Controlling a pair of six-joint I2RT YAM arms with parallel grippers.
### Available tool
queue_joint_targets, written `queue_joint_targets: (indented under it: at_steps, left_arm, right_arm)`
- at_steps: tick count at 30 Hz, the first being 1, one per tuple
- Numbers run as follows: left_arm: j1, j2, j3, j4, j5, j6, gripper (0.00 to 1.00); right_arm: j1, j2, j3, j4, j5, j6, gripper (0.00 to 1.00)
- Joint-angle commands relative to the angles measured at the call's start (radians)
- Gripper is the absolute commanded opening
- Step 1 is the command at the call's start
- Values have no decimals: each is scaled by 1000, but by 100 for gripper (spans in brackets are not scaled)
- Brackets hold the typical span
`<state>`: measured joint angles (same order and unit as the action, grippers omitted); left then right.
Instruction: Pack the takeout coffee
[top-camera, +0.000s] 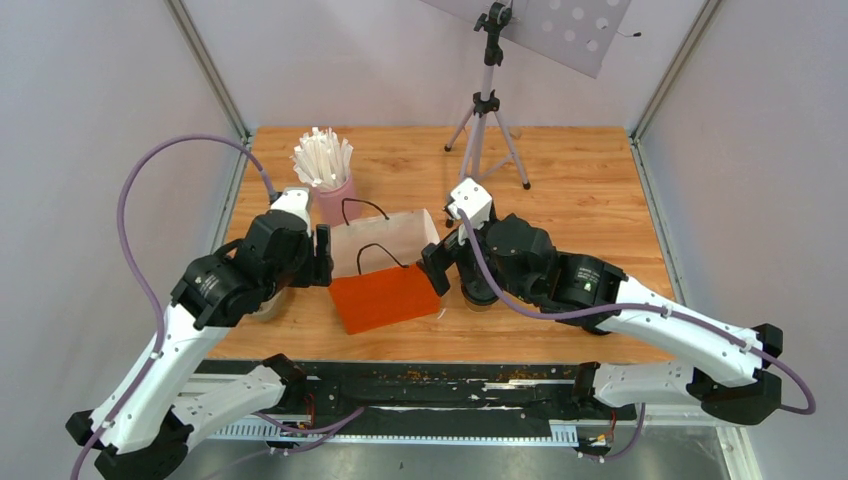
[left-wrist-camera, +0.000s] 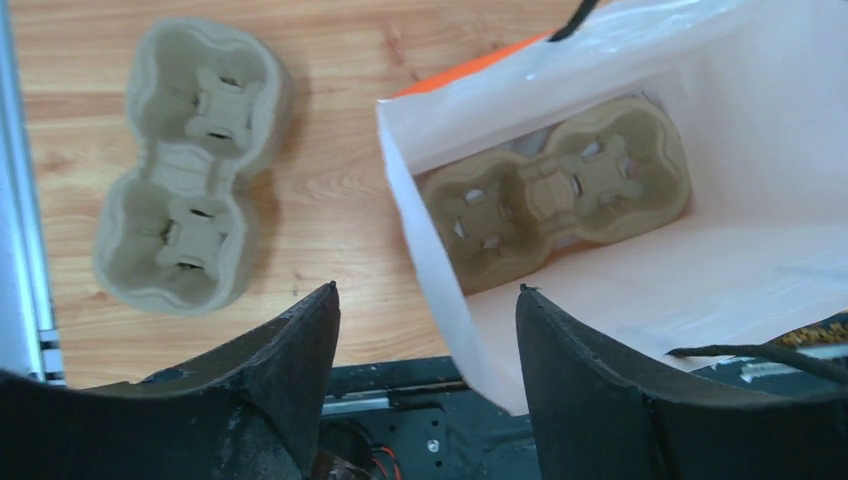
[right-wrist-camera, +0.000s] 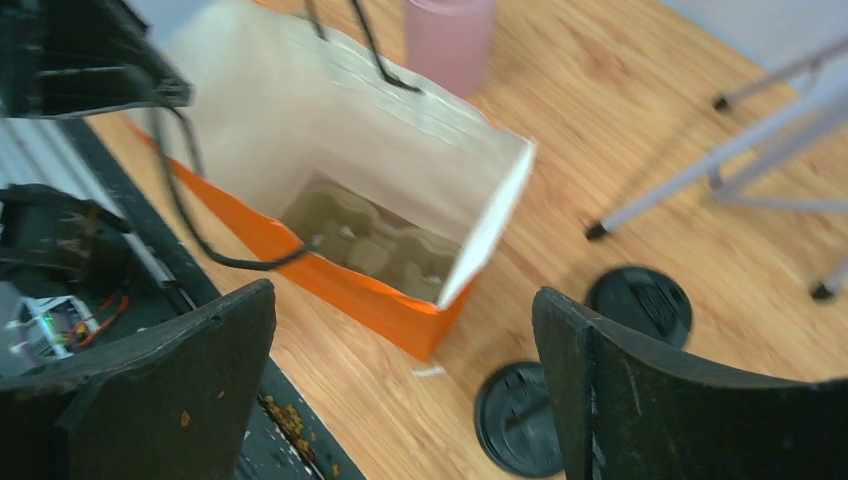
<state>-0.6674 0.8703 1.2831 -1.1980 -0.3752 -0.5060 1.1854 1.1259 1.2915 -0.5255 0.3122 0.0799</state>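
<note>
An orange paper bag (top-camera: 385, 295) with a white inside and black cord handles stands open at mid-table. A grey-brown pulp cup tray (left-wrist-camera: 555, 195) lies on its bottom. My left gripper (left-wrist-camera: 427, 290) is open at the bag's left end (top-camera: 325, 255), and the bag's white wall edge passes between its fingers without touching them. My right gripper (right-wrist-camera: 405, 290) is open and empty beside the bag's right end (top-camera: 437, 268). Two cups with black round lids (right-wrist-camera: 640, 300) (right-wrist-camera: 515, 415) stand on the wood by its right finger.
A second pulp tray (left-wrist-camera: 190, 165) lies on the table left of the bag. A pink cup of white sticks (top-camera: 325, 180) stands behind the bag. A tripod (top-camera: 487, 120) stands at the back. The black base rail (top-camera: 420, 385) runs along the near edge.
</note>
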Motion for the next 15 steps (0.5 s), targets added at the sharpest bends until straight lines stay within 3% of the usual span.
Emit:
queue_joint_targets:
  at_steps: [1, 8, 15]
  left_arm:
    - [-3, 15, -3, 87, 101, -5, 69]
    - [-3, 72, 84, -6, 62, 11, 39]
    - [-4, 48, 14, 49, 33, 8, 20]
  right_arm:
    - [-5, -21, 76, -186, 181, 118, 100]
    - [-5, -103, 76, -304, 165, 341, 100]
    - [-5, -147, 51, -326, 113, 407, 100]
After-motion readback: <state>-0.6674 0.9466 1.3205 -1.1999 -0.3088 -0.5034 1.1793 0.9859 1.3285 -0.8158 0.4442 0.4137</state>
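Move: The upper left edge of the paper bag already stands between the left fingers, 2 cm to the right and 1 cm ahead of the hand point. The bag's middle lies about 11 cm right, 3 cm ahead and 13 cm down; the spare cup carrier is some 15 cm left, 8 ahead. From the right hand, the near coffee cup lies about 8 cm right, 2 ahead and 27 down, with the far cup 12 cm beyond it. The left fingers close from well open to pinch the bag's upper left edge between their tips, the hand easing about 2 cm right onto it. Meanwhile the right hand, still wide open and touching nothing, swings some 7 cm right, away from the bag and towards the near coffee cup, turning clockwise and tipping down by about 15 degrees. ##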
